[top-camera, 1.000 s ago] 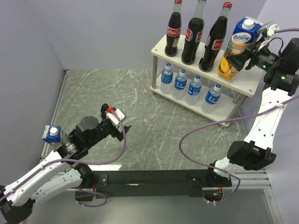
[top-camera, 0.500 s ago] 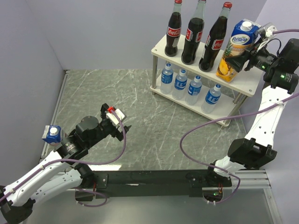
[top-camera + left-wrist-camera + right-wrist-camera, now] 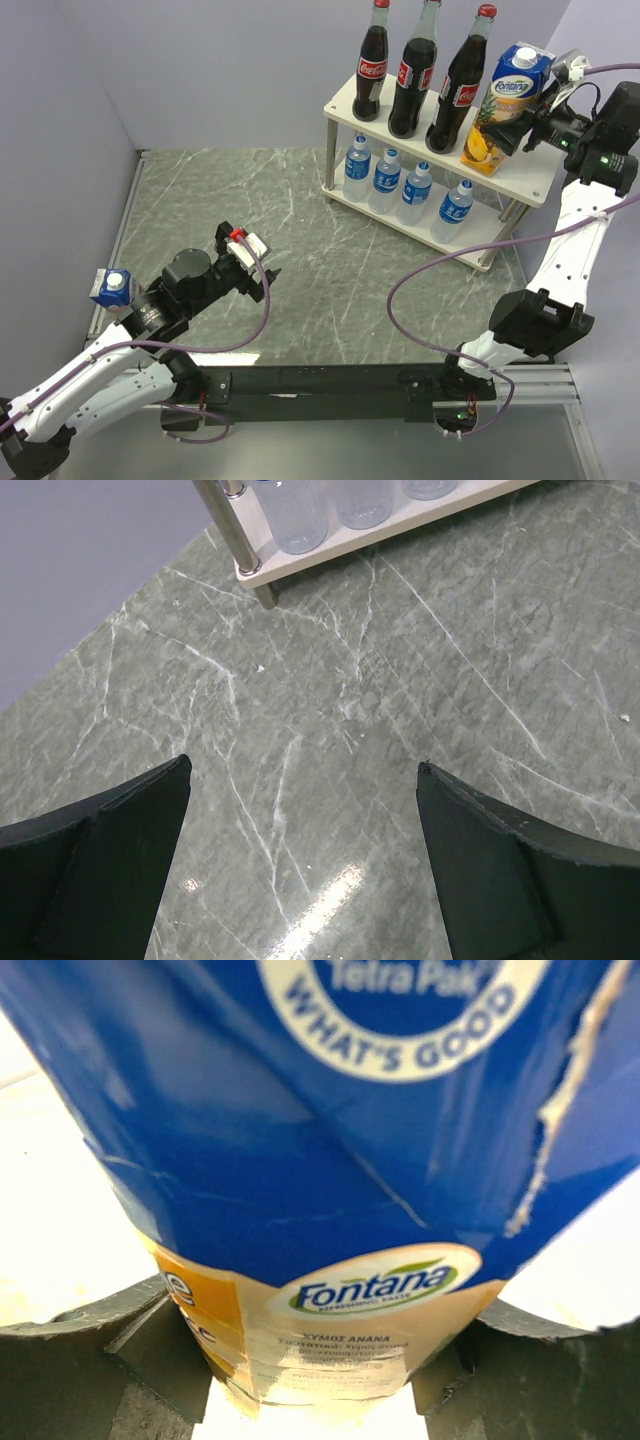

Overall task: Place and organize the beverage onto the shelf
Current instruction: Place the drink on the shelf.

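Observation:
A blue-topped juice carton (image 3: 505, 105) stands slightly tilted at the right end of the shelf's top board (image 3: 345, 100). My right gripper (image 3: 527, 122) is around the carton (image 3: 330, 1160) from the right, a finger on each side. Three cola bottles (image 3: 412, 75) stand left of it on the same board. Several water bottles (image 3: 402, 183) line the lower board. A second juice carton (image 3: 110, 288) stands on the table at the far left, behind my left arm. My left gripper (image 3: 262, 270) hovers open over bare table (image 3: 303, 780), holding nothing.
The grey marble table (image 3: 300, 210) stretches between my left gripper and the shelf. The shelf's lower board (image 3: 400, 525) and a metal leg (image 3: 235, 530) show at the top of the left wrist view. Purple walls close in on the left and back.
The right gripper and the juice carton have shifted slightly left on the top board, the carton a little more upright. The left arm has not moved.

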{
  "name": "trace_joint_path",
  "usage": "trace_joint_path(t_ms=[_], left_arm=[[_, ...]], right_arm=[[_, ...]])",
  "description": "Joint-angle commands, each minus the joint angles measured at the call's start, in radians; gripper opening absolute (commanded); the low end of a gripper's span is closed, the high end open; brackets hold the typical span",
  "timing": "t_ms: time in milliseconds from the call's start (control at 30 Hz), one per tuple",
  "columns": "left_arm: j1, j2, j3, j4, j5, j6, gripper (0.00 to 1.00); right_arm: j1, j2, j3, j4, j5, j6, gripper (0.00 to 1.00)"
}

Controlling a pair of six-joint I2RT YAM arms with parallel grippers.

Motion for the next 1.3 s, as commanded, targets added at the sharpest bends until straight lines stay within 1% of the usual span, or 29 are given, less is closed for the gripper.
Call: trace_joint_path(t_ms=[0, 133, 233, 300, 433, 600, 633, 900, 1000, 1033, 1133, 1267], left_arm=[[0.005, -0.001, -0.007, 0.050, 0.014, 0.003, 1.00], [0.007, 0.002, -0.005, 0.050, 0.016, 0.005, 0.99], [0.007, 0.002, -0.007, 0.049, 0.017, 0.005, 1.00], [0.007, 0.002, -0.005, 0.050, 0.019, 0.005, 1.00], [0.010, 0.002, -0.005, 0.050, 0.020, 0.003, 0.99], [0.010, 0.004, -0.005, 0.050, 0.024, 0.003, 0.99], [0.011, 0.004, -0.005, 0.050, 0.024, 0.002, 1.00], [0.013, 0.002, -0.005, 0.050, 0.027, 0.002, 0.99], [0.014, 0.001, -0.004, 0.050, 0.027, 0.000, 0.99], [0.013, 0.002, -0.004, 0.050, 0.028, 0.002, 0.99], [0.014, 0.001, -0.002, 0.050, 0.030, 0.002, 1.00], [0.014, 0.001, -0.002, 0.050, 0.031, 0.000, 1.00]], right_arm=[[0.002, 0.019, 0.037, 0.068, -0.026, -0.062, 0.68], [0.002, 0.034, 0.047, 0.018, -0.029, -0.122, 0.70], [0.002, 0.050, 0.072, -0.062, -0.020, -0.177, 0.71], [0.002, 0.060, 0.084, -0.087, -0.015, -0.199, 0.72], [0.002, 0.067, 0.093, -0.116, -0.006, -0.224, 0.79], [0.000, 0.061, 0.092, -0.107, 0.000, -0.214, 0.85], [0.002, 0.059, 0.090, -0.099, 0.000, -0.208, 0.88], [-0.006, 0.019, 0.046, -0.006, -0.003, -0.148, 0.91], [-0.021, 0.002, 0.017, 0.086, -0.018, -0.046, 0.92], [-0.032, -0.002, -0.006, 0.152, -0.024, -0.017, 0.92], [-0.049, -0.013, -0.029, 0.227, -0.037, 0.051, 0.92], [-0.067, -0.005, -0.014, 0.212, -0.067, 0.050, 0.93]])
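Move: The upright juice carton is still between the right gripper's pads on the top shelf, its middle about 1 cm ahead of the hand and 2 cm above it. The nearest cola bottle stands some 10 cm to the left of the hand and 5 cm farther out; the next one, roughly 19 cm left and 8 cm out. From the idle left hand the carton is about 19 cm ahead, 52 cm to the right and 20 cm higher. Open the right gripper from its hold around the juice carton to almost fully wide, settling only about half a centimetre lower as the fingers spread, so the pads let go of the carton's sides. Then ease the hand about 1.5 cm to the right and slightly forward, keeping the fingers astride the carton. ##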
